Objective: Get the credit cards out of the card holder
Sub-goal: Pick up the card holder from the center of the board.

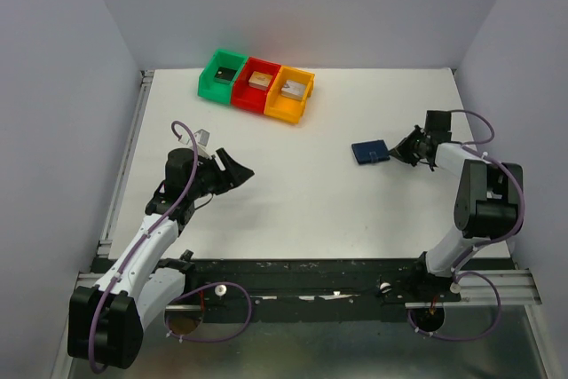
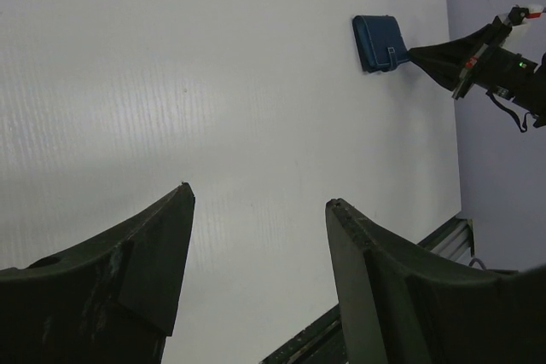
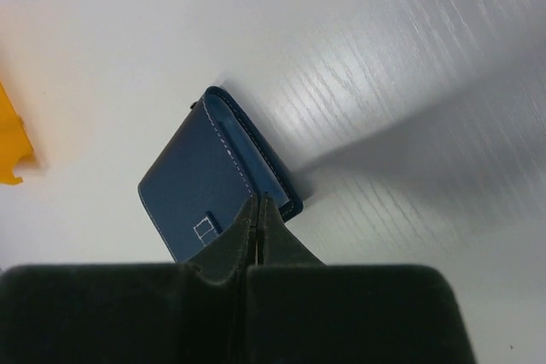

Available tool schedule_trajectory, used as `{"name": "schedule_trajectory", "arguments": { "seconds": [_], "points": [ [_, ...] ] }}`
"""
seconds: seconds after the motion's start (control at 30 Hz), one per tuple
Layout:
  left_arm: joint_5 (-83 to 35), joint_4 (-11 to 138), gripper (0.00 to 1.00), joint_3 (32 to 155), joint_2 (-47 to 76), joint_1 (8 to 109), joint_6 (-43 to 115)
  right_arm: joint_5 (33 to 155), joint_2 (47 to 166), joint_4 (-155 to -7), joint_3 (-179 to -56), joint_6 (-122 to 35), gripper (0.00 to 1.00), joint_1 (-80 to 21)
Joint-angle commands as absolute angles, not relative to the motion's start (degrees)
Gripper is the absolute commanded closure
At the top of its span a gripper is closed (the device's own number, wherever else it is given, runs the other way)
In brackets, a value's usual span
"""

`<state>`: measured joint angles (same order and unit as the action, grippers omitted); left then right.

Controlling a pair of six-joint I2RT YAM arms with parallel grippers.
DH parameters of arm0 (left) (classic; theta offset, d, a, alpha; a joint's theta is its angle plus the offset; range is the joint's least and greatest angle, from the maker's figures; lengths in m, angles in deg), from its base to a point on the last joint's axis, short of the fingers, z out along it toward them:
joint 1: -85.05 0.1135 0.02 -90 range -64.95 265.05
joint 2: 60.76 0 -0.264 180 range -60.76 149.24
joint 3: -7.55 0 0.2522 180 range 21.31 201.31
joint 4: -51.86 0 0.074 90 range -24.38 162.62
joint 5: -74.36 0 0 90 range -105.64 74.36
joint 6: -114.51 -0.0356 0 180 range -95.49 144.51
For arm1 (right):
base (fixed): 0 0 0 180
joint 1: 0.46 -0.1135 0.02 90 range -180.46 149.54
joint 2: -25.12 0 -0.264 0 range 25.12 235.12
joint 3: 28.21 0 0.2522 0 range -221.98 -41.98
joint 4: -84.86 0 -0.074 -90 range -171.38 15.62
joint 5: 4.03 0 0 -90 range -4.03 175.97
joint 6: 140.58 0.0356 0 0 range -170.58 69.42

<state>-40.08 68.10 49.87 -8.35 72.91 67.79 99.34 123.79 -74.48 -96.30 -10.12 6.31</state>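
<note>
The card holder (image 1: 368,151) is a dark navy-blue wallet lying closed on the white table at the right; it also shows in the left wrist view (image 2: 380,43) and the right wrist view (image 3: 205,185). Its small strap tab with white stitching faces my right gripper (image 1: 391,153). That gripper (image 3: 258,198) is shut, its tips pressed together over the holder's near edge; whether anything thin is pinched does not show. The credit cards are hidden. My left gripper (image 1: 244,172) hovers open at the table's left, far from the holder, with nothing between its fingers (image 2: 171,236).
Green (image 1: 222,75), red (image 1: 257,86) and orange (image 1: 291,93) plastic bins stand in a row at the back, each with a small block inside. The orange bin's corner (image 3: 10,151) shows in the right wrist view. Grey walls enclose the table.
</note>
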Motion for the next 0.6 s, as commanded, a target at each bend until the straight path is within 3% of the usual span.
{"name": "schedule_trajectory", "arguments": {
  "seconds": [0.0, 0.57],
  "points": [
    [-38.8, 68.3, 0.27, 50.8, -9.5, 72.7, 67.1, 99.8, 116.2, -76.6, -92.2, -10.7, 1.00, 6.7],
    [-39.4, 63.1, 0.26, 50.3, -10.8, 72.7, 70.0, 105.9, 94.4, -71.7, -88.9, -15.2, 1.00, -4.4]
  ]
}}
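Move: At the right fingertips, already shut on its right-hand edge, lies the card holder, its middle about 5 cm to the left, 1 cm ahead and 1 cm lower. The yellow bin stands some 20 cm ahead and 29 cm to the left of that hand, the red bin about 23 cm ahead and 40 cm left. From the left hand the card holder is roughly 14 cm ahead, 36 cm to the right and 13 cm down. Lifting the card holder by its pinched edge, the right hand climbs some 12 cm off the board, first nearly straight up with a slight draw back, then curving left and farther back as the climb slows, about 5 cm leftward in all. The closed fingers keep their hold while the wrist tips them up some 20 degrees and swings a little counter-clockwise. ##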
